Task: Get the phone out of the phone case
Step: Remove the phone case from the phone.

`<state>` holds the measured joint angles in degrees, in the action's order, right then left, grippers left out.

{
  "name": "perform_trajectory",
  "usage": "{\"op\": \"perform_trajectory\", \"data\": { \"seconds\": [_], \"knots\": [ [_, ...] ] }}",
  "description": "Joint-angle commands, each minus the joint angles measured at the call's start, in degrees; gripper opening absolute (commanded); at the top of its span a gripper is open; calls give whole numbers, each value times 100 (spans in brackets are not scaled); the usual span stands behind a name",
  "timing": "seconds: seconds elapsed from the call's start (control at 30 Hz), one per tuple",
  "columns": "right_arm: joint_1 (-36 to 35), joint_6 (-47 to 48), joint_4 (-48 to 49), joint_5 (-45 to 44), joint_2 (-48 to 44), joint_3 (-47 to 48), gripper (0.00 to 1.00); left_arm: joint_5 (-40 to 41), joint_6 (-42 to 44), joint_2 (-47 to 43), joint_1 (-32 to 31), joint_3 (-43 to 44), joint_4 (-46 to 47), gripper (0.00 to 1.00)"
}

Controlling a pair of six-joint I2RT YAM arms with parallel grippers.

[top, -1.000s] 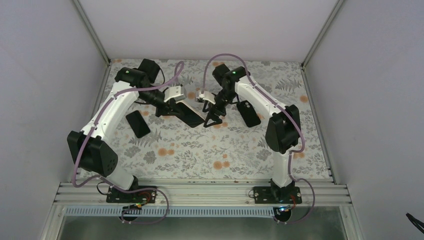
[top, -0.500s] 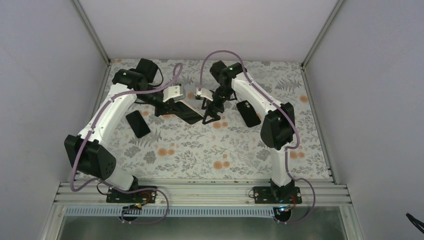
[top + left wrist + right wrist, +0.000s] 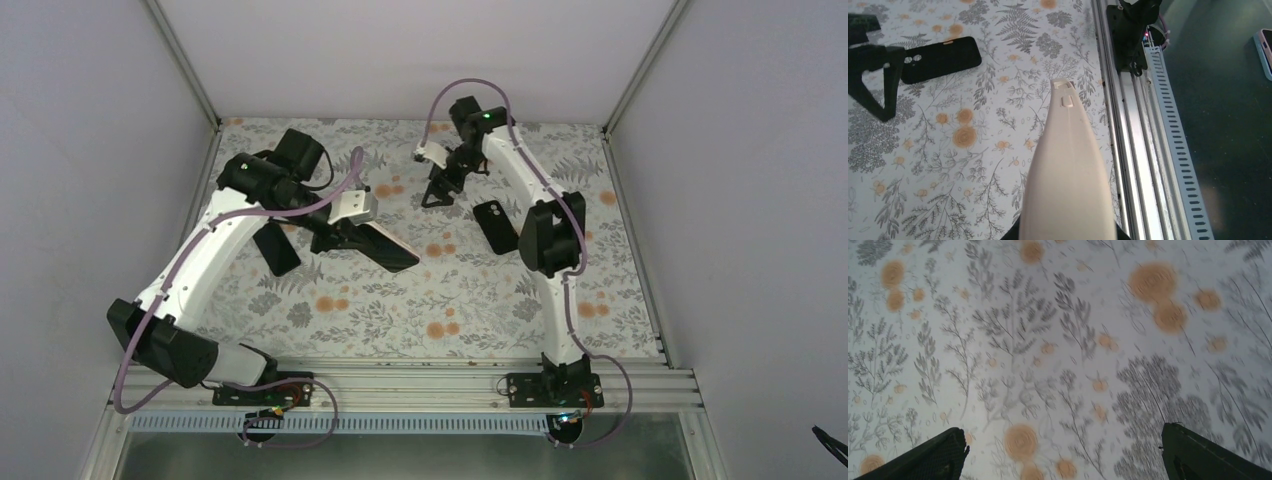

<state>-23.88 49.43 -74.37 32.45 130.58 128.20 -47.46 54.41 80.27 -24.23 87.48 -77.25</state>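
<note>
My left gripper (image 3: 343,234) is shut on a flat phone (image 3: 386,249) with a dark face and a cream-pink edge, holding it tilted above the mat. In the left wrist view that cream edge (image 3: 1068,165), with its button cut-outs, runs out from the left gripper (image 3: 1068,236). I cannot tell whether a case wraps it. A black phone case (image 3: 495,226) with a camera cut-out lies flat to the right, also visible as the phone case (image 3: 940,59). My right gripper (image 3: 438,190) hangs open and empty near the back; its fingers (image 3: 948,455) frame bare mat.
Another black slab (image 3: 275,248) lies flat on the floral mat (image 3: 400,310) under the left arm. The aluminium rail (image 3: 400,385) runs along the near edge, close to the phone's tip in the left wrist view. White walls enclose the sides and back.
The right gripper has pulled away from the phone's end toward the back of the table, still open. The left arm has swung the held phone slightly nearer and to the right.
</note>
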Motion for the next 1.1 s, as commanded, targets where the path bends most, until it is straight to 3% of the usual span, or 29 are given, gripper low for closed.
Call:
{"op": "perform_trajectory", "data": {
  "seconds": [0.0,0.23,0.37,1.07],
  "knots": [
    [188,-63,72,166,-364,-476,96,-384,176,-101,65,8,-54,2],
    [-146,310,119,1009,-2187,-2336,96,-353,310,240,227,123,-56,2],
    [-539,109,329,1122,-2670,-2940,96,-431,328,438,265,222,-53,2],
    [-676,222,269,1426,-2588,-3174,91,-478,357,475,460,282,-53,2]
  ]
}}
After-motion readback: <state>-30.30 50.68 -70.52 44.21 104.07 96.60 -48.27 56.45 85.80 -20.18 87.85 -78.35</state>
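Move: The cased phone is clamped in the left hand, slanting down to its right, middle about 6 cm right and 5 cm below that hand point. From the right hand, empty and open, it lies some 19 cm back, 11 cm left and 10 cm higher. The dark phone lies about 17 cm right of the right hand, 7 cm back and 11 cm below. The black phone lies roughly 25 cm left of the left hand, 5 cm ahead and 22 cm below. The left hand keeps its pinch on the cased phone, bringing it a few centimetres forward and down, while the right hand heads for the phone's free lower end. The right hand veers slightly right and down, sweeps back about 15 cm while rising, then sinks a little, its fingers wide open and tilting up some 10 degrees to bring one finger close beside that end; contact can't be seen. ##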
